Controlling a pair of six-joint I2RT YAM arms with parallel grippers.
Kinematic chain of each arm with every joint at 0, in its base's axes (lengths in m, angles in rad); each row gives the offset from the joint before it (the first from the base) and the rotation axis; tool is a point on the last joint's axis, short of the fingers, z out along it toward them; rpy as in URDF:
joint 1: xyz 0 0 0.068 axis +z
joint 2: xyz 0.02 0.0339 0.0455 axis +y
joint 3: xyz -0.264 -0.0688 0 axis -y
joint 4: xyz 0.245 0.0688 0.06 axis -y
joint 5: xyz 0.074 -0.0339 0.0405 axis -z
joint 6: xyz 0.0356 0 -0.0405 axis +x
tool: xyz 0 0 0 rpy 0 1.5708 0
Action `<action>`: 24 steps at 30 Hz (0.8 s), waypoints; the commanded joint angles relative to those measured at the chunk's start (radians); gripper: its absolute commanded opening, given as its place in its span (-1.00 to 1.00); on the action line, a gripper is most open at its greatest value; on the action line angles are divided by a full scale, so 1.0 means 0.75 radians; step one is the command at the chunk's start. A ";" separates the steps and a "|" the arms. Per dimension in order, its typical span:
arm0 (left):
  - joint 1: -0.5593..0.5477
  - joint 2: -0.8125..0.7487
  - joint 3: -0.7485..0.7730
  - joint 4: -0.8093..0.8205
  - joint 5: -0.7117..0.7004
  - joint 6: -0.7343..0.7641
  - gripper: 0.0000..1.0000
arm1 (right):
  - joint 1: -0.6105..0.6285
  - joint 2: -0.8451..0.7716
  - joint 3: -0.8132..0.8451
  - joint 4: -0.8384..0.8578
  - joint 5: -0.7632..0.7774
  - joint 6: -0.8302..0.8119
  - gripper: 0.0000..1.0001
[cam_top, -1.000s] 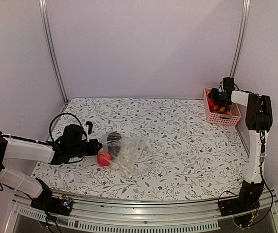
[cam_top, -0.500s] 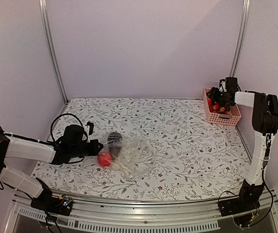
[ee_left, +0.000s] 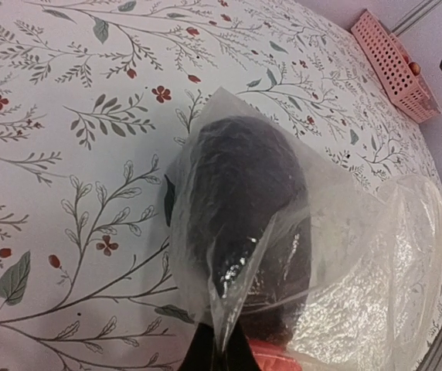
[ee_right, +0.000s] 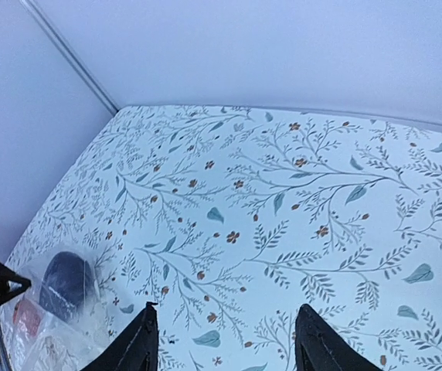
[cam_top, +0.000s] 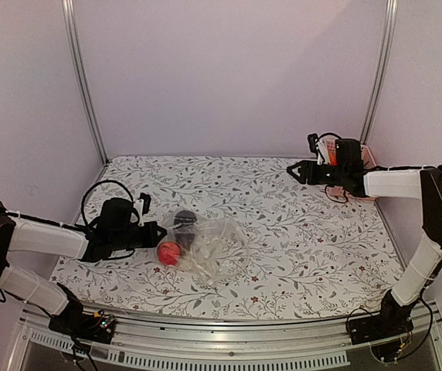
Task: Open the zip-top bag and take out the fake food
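The clear zip-top bag (cam_top: pixel 209 249) lies on the floral table at the near left, also seen from the wrists (ee_left: pixel 345 255) (ee_right: pixel 47 325). Inside it sit fake food pieces: a dark rounded one (cam_top: pixel 183 223) (ee_left: pixel 240 193) (ee_right: pixel 65 283) and a red one (cam_top: pixel 168 252) (ee_left: pixel 283 357) (ee_right: pixel 26 315). My left gripper (cam_top: pixel 153 233) (ee_left: pixel 219 352) is shut on a pinched fold of the bag's left edge. My right gripper (cam_top: pixel 294 171) (ee_right: pixel 225 340) hovers open over the far right of the table, nothing between its fingers.
A pink slatted basket (ee_left: pixel 395 66) stands at the far right corner, mostly hidden behind my right arm in the top view (cam_top: pixel 368 157). Metal frame posts (cam_top: pixel 82 77) and walls close the table at the back and sides.
My right arm has swung away from the pink basket, leftward over the table, and its jaws have narrowed a little. The left gripper and bag have barely moved.
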 commanded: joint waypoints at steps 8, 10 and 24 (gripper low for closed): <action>0.013 -0.010 -0.010 0.063 0.056 -0.005 -1.00 | 0.225 -0.212 -0.387 0.127 -0.127 -0.057 0.03; 0.013 -0.007 -0.011 0.067 0.059 -0.011 -1.00 | 0.270 -0.209 -0.420 0.147 -0.127 -0.036 0.00; 0.008 -0.029 -0.069 0.146 0.074 -0.078 -1.00 | 0.652 0.019 -0.407 0.255 -0.063 0.240 -0.38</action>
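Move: Roughly 36 cm to the right hand's left, 14 cm back and 15 cm lower, the dark fake food lies in the zip-top bag; the red fake food is about 8 cm nearer the base and 4 cm farther left than it. The bag's open mouth is some 18 cm left and 20 cm back of that hand, the basket 14 cm ahead and 22 cm right. From the left hand, the dark food is about 4 cm ahead, 6 cm right. Coming away from the basket empty, the right hand sweeps back and left about 24 cm while sinking some 8 cm, towards the bag's open mouth. It turns nearly 30 degrees counter-clockwise and tips down a little, its fingers narrowing from over half open to about a third. The left hand keeps its shut pinch on the bag's closed end, almost still. ##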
